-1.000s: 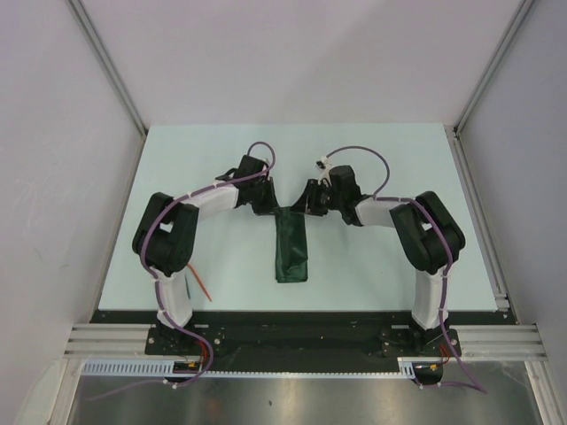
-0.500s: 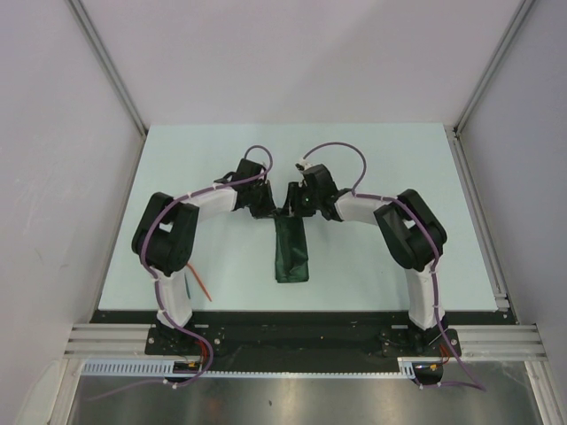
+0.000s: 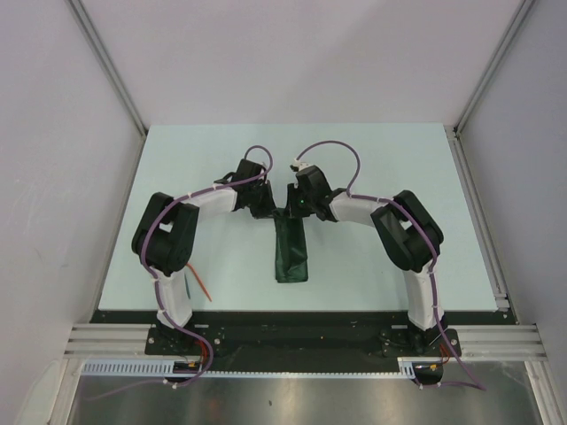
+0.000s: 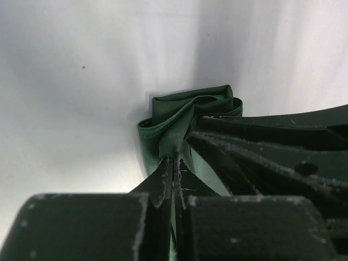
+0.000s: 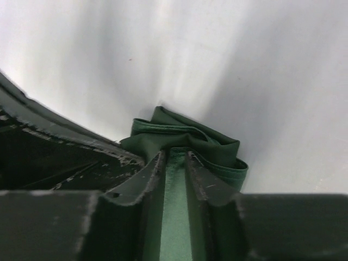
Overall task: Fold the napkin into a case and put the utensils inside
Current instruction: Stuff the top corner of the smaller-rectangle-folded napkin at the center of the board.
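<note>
The dark green napkin [image 3: 291, 251] lies mid-table as a narrow long strip running toward me. Both grippers meet at its far end. My left gripper [image 3: 272, 211] is shut on that end's cloth, which bunches in front of its fingertips in the left wrist view [image 4: 187, 111]. My right gripper [image 3: 295, 210] is shut on the same end from the other side, with cloth between its fingers in the right wrist view [image 5: 176, 190]. The orange-red utensil [image 3: 203, 285] lies by the left arm's base. A thin teal sliver [image 3: 188, 285] shows beside it, mostly hidden.
The pale table top [image 3: 381, 168] is bounded by grey walls left, right and back. A black rail [image 3: 301, 316] runs along the near edge by both arm bases.
My right gripper has moved left toward the left gripper, bringing the napkin's far end together and narrowing it. The left arm has barely moved.
</note>
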Robot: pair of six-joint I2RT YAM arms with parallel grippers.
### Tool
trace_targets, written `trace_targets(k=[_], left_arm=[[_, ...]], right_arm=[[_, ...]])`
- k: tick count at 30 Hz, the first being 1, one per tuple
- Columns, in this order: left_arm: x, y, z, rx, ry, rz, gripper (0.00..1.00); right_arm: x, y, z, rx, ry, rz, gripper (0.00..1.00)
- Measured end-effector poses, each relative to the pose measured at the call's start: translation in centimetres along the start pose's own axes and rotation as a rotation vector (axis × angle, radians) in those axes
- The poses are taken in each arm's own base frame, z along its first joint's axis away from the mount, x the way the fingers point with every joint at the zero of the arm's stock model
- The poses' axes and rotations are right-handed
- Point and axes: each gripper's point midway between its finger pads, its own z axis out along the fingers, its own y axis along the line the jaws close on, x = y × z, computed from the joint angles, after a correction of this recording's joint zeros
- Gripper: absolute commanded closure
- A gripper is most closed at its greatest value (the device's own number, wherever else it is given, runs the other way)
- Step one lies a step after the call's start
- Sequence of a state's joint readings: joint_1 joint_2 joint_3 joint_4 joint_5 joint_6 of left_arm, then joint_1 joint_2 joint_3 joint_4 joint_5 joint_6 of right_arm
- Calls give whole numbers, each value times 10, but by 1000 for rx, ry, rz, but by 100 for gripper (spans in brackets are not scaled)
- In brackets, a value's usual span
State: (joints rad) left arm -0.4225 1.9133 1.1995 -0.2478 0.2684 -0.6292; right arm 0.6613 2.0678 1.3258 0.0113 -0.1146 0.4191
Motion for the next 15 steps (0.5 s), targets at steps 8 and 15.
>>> trace_targets(k=[8,15], left_arm=[[0,0,0,1,0,0,100],[1,-1,0,6,4,0,100]], right_arm=[[0,-4,0,17,3,-8,100],[0,-4,-6,9,11,-1,100]])
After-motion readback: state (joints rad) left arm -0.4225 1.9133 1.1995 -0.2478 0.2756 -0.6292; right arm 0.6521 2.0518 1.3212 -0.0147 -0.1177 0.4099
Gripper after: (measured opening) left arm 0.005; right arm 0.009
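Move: The napkin's top edge, the loose inner layer near its corner, already sits between the right fingertips, level with them sideways and at most 1 cm below. The folded napkin's middle lies about 9 cm back from the right hand, straight back and some 2 cm lower. From the left hand, that layer is about 4 cm to the right, level fore and aft and roughly 1 cm lower. Shut the half-open right fingers fully and pinch the loose layer at the napkin's top edge, easing that hand rightward by less than 1 cm without turning the wrist. Keep the left gripper shut and still on the left side of the same edge, so that it goes on holding the cloth. ##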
